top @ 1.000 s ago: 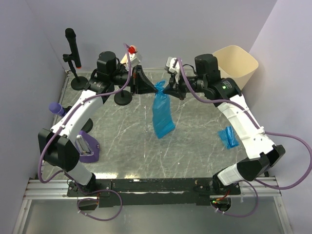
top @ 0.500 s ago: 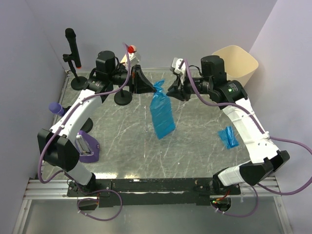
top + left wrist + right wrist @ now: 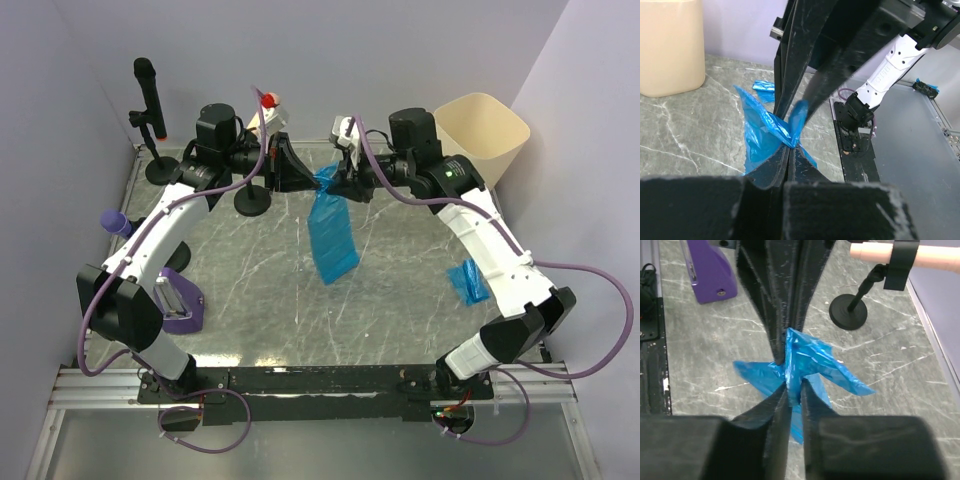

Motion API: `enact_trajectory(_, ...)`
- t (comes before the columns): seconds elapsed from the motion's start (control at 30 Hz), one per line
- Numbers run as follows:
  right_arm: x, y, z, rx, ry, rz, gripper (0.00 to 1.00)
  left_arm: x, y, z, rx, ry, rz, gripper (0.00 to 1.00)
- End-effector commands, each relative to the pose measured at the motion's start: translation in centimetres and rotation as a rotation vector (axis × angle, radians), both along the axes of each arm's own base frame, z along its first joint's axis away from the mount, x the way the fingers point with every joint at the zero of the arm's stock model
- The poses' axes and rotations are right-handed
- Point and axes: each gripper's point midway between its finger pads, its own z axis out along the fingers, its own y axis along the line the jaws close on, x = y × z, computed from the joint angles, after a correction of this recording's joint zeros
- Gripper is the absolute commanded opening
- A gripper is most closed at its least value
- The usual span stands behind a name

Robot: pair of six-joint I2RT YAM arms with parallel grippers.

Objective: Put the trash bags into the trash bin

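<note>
A blue trash bag [image 3: 331,235] hangs above the middle of the table, pinched at its top corner. My left gripper [image 3: 316,180] is shut on that corner from the left; its jaws grip the bag [image 3: 760,135] in the left wrist view. My right gripper [image 3: 335,184] meets it from the right, its jaws closing on the same bag [image 3: 822,360]. A second blue trash bag [image 3: 467,282] lies crumpled on the table under my right arm. The cream trash bin [image 3: 484,132] stands upright at the back right, also seen in the left wrist view [image 3: 670,45].
A black microphone on a stand [image 3: 147,95] is at the back left. A round black stand base [image 3: 252,203] sits behind the left gripper. A purple stapler-like object [image 3: 182,305] and a purple cylinder [image 3: 113,222] lie along the left edge.
My right gripper drew away to the right half a second ago, then came back left and is closing on the bag's top corner. My left gripper has held the bag still.
</note>
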Motion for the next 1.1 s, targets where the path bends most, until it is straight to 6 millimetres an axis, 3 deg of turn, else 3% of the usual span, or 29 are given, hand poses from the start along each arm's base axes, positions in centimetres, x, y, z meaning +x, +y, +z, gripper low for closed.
enact_trajectory(0.0,0.5,0.3,2.7,0.036,-0.081,-0.003,0.11,-0.4,0.1,2.0,-0.028,-0.060,-0.022,0.00)
enact_trajectory(0.07,0.4,0.1,2.3,0.019,-0.082,-0.006,0.00,-0.3,0.2,1.9,-0.028,-0.062,-0.014,0.01)
enact_trajectory(0.37,-2.5,-3.7,2.0,-0.005,-0.084,-0.042,0.00,1.4,1.6,1.0,-0.005,-0.054,0.045,0.00)
enact_trajectory(0.77,-3.5,-5.4,1.9,0.022,-0.037,-0.065,0.00,1.1,1.6,0.5,-0.010,-0.029,0.033,0.01)
enact_trajectory(0.8,-3.6,-5.2,1.9,0.033,-0.033,-0.059,0.00,0.9,1.2,0.6,-0.020,-0.027,0.021,0.06)
enact_trajectory(0.87,-3.5,-4.6,2.1,0.056,-0.014,-0.038,0.00,0.5,0.1,0.8,-0.030,-0.038,0.001,0.31)
enact_trajectory(0.9,-3.5,-4.4,2.2,0.064,-0.009,-0.029,0.00,0.0,-0.7,1.1,-0.035,-0.059,-0.021,0.39)
enact_trajectory(1.07,-2.3,-3.2,2.3,0.090,0.013,0.001,0.03,-0.9,-2.7,2.3,-0.072,-0.095,-0.091,0.45)
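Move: The blue trash bag's gathered neck is at both hands' fingertips, already pinched by the left; its middle hangs about 10 cm below the right hand, and from the left hand some 2 cm right and 10 below. From the right hand, the trash bin is roughly 25 cm ahead, 32 right and 18 below; the crumpled bag lies about level, 30 cm right and 30 below. The right fingers shut on the bag's neck and pull about 5 cm right and back; left fingers open. ##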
